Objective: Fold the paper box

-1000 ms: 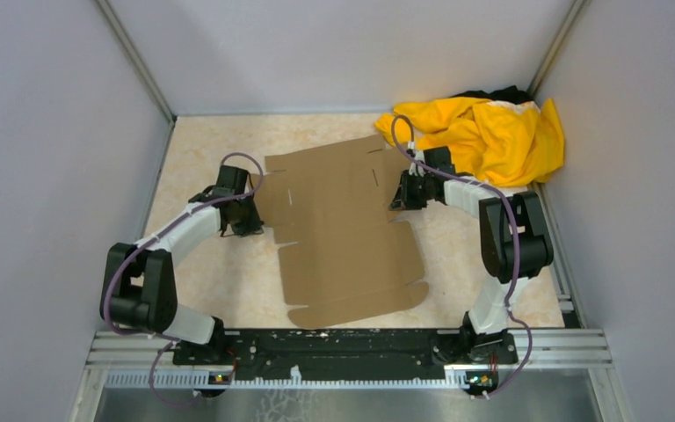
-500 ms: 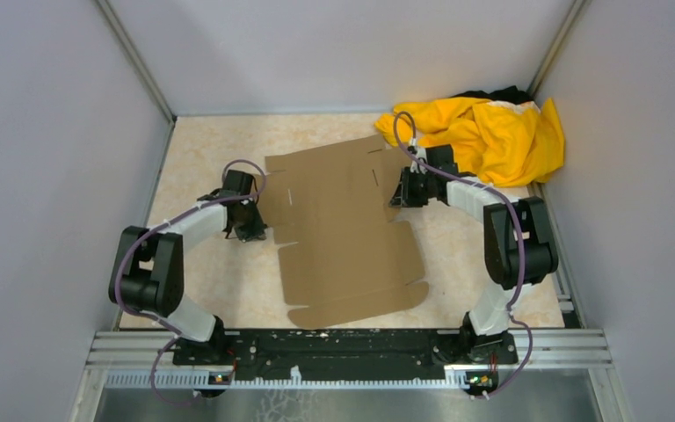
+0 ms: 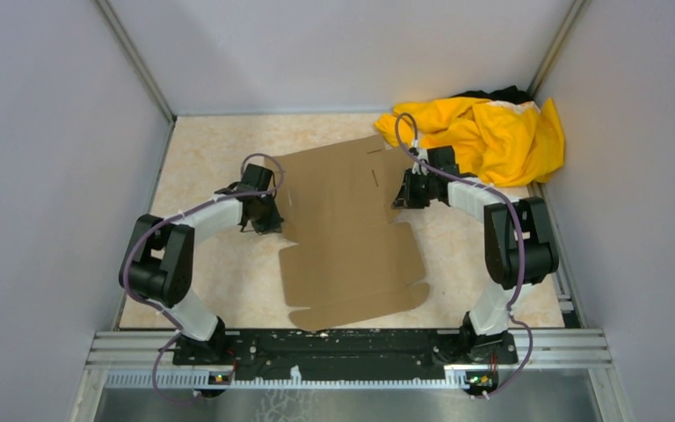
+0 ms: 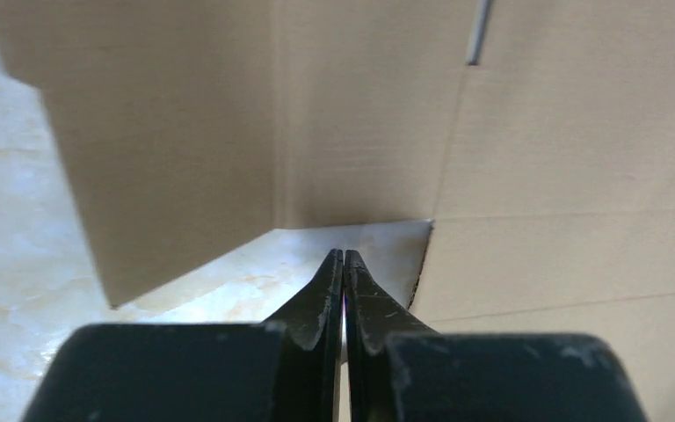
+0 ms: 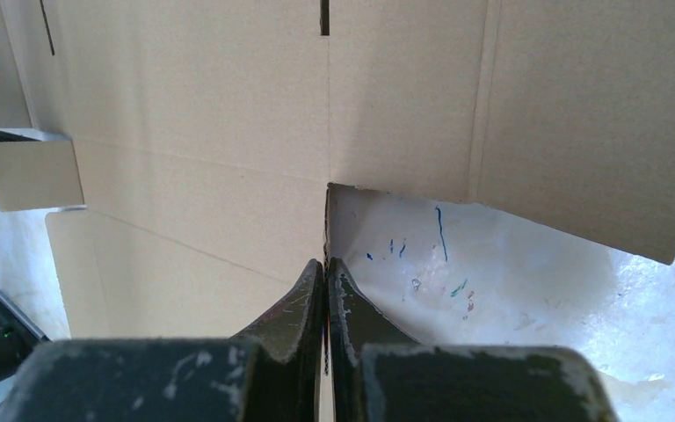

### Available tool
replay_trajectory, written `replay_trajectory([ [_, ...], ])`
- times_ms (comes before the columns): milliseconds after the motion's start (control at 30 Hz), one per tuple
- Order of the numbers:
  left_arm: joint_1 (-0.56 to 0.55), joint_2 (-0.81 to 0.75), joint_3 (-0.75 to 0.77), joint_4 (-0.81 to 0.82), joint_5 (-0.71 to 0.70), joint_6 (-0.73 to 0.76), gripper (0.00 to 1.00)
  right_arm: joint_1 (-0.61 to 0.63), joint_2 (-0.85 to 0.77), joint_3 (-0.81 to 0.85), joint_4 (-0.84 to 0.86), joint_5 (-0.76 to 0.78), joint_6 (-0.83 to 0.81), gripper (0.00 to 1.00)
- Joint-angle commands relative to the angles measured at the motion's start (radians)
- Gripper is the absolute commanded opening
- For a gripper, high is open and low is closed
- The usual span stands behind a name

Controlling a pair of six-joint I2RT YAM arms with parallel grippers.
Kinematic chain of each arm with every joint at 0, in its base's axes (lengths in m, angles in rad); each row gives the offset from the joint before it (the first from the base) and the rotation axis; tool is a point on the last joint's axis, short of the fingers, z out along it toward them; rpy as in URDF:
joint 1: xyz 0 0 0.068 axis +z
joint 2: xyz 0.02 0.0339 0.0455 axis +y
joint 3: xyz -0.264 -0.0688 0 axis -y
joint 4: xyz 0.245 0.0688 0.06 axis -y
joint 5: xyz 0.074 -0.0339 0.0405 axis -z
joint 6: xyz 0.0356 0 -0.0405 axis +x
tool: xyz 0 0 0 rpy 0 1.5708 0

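The paper box (image 3: 343,229) is a brown die-cut cardboard sheet lying mostly flat in the middle of the table. My left gripper (image 3: 272,221) is at its left edge, shut, with its tips (image 4: 344,253) in the notch beside a side flap (image 4: 167,132). That flap stands lifted off the table. My right gripper (image 3: 399,200) is at the sheet's right edge, shut. Its tips (image 5: 326,262) rest at the cut edge of a notch, next to the raised right flap (image 5: 580,132). Neither gripper has cardboard between its fingers.
A crumpled yellow cloth (image 3: 483,132) lies in the back right corner, just behind the right arm. Grey walls close the table in on the left, back and right. Pen marks dot the table (image 5: 439,246) by the right notch.
My left gripper has moved right, up to the sheet's left edge, and the left flap has tipped up and inward. The right gripper stayed in place, opened a little and then shut.
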State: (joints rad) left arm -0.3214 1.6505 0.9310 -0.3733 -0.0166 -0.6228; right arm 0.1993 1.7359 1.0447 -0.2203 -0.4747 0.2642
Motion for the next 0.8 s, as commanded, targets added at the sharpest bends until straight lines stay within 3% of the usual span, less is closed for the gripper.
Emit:
replay_trajectory([
  [0, -0.032, 0.008, 0.055, 0.009, 0.012, -0.027, 0.07, -0.005, -0.048, -0.009, 0.025, -0.023, -0.005, 0.0],
  [400, -0.107, 0.04, 0.143, -0.019, 0.012, -0.047, 0.08, -0.003, -0.048, -0.021, 0.03, -0.024, 0.0, 0.0],
  [767, -0.186, 0.066, 0.082, 0.005, 0.012, -0.079, 0.08, -0.003, -0.052, -0.043, 0.035, -0.016, 0.002, 0.0],
])
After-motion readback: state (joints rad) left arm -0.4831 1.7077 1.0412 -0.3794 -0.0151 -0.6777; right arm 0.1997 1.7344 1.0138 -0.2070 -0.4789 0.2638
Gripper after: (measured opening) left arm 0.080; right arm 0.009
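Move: The small left tab of the box board lies about 3 cm right of the left hand, 1 cm back and 1 cm below. Around it, a slot in the board is about 9 cm ahead and 4 cm right of that hand; the lower panel's left corner is some 5 cm back and 1 cm right. From the right hand, the tab lies roughly 29 cm left, 8 cm back and a few centimetres below. Left hand, still shut, arcs 7 cm right, 3 cm up then partly down, pushing the tab; right keeps pinching. ##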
